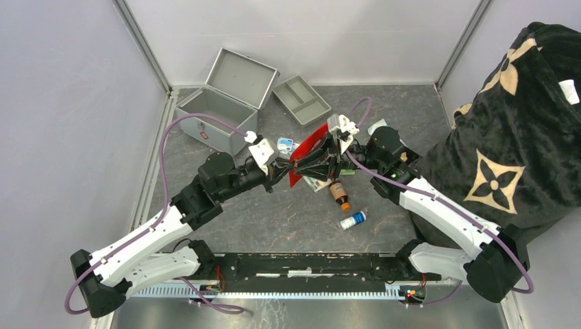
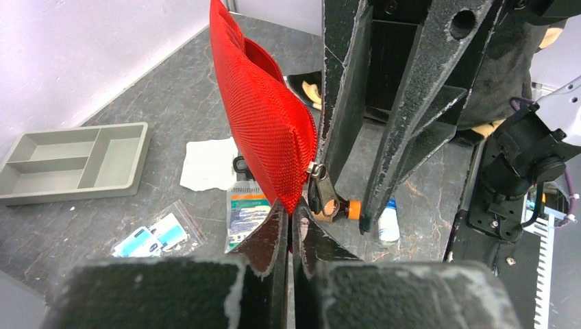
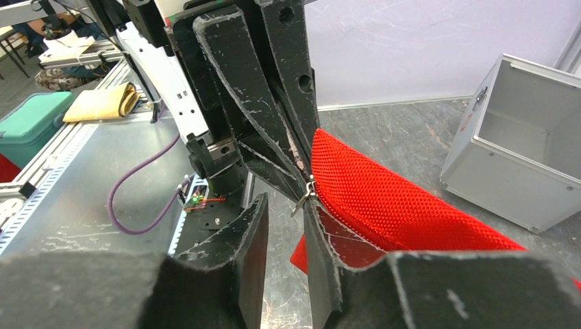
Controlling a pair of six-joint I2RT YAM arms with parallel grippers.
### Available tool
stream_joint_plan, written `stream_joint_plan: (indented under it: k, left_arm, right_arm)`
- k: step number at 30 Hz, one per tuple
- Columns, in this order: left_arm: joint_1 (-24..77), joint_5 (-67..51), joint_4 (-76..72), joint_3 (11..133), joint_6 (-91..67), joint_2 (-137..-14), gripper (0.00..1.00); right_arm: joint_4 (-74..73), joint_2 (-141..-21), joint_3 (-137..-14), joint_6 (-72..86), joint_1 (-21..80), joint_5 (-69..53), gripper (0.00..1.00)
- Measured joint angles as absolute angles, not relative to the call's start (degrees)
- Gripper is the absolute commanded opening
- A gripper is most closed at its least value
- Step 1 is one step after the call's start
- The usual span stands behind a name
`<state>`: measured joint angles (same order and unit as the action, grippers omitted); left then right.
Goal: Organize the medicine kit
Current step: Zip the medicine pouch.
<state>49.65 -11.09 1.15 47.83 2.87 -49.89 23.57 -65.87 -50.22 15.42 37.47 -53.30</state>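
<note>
The medicine kit (image 1: pixel 219 113) is a silver-grey metal case standing open at the back left, also seen in the right wrist view (image 3: pixel 521 151). A red mesh pouch (image 1: pixel 308 147) hangs on edge above the table's middle. My left gripper (image 2: pixel 293 212) is shut on its lower corner (image 1: pixel 293 166). My right gripper (image 3: pixel 286 205) comes from the other side (image 1: pixel 322 168). Its jaws stand a little apart with the zipper pull between them. The pouch's metal zipper pull (image 3: pixel 305 195) dangles right at its fingertips (image 3: pixel 312 216).
A shallow grey divided tray (image 1: pixel 301 99) lies behind the pouch. On the table below are small blue-white sachets (image 2: pixel 154 236), a printed packet (image 2: pixel 245 212), white paper (image 2: pixel 209 164), a brown bottle (image 1: pixel 338 194) with an orange cap and a white bottle (image 1: pixel 353 220). A black patterned blanket (image 1: pixel 521 123) fills the right side.
</note>
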Motion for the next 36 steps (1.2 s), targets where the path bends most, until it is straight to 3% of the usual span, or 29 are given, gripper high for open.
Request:
stream_joint_plan:
  k: [9, 12, 18, 27, 36]
  left_arm:
    - [49.6, -10.8, 1.1, 47.8, 2.9, -49.9, 0.02]
    - [49.6, -10.8, 1.1, 47.8, 2.9, -49.9, 0.02]
    - [49.6, -10.6, 1.1, 47.8, 2.9, -49.9, 0.02]
    - [49.6, -9.4, 2.3, 47.8, 2.9, -49.9, 0.02]
    - [49.5, -9.7, 2.7, 47.8, 2.9, -49.9, 0.02]
  right_arm:
    - [24.5, -65.9, -50.0, 17.4, 37.6, -48.4, 0.29]
    - [24.6, -66.0, -50.0, 18.0, 37.6, -47.3, 0.23]
    - [25.3, -66.2, -49.7, 19.6, 37.7, -46.2, 0.00]
    - [20.8, -66.3, -50.6, 15.7, 37.9, -44.4, 0.00]
    - [7.0, -66.3, -54.6, 6.9, 38.1, -32.8, 0.00]
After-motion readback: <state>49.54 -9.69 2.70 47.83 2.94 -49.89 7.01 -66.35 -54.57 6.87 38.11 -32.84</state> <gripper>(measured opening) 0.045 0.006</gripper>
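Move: The zipper pull of the red medicine pouch sits just at my open right fingertips, about 2 cm ahead and 1 cm left of the hand point, level with it. From my left hand, which already holds the pouch corner, it is some 3 cm right and 1 cm up. Roughly 30 cm below my right hand, the brown bottle lies about 12 cm right and 2 cm ahead, the bandage pack 5 cm right and 7 cm ahead. I ease my right hand about 2 cm forward until its fingers straddle the zipper pull, then shut them fully and pinch it. Then I draw it some 4 cm farther forward and 3 cm down along the zip, away from my left fingers, yawing about 15 degrees clockwise. My left hand stays put, keeping its grip on the corner. ##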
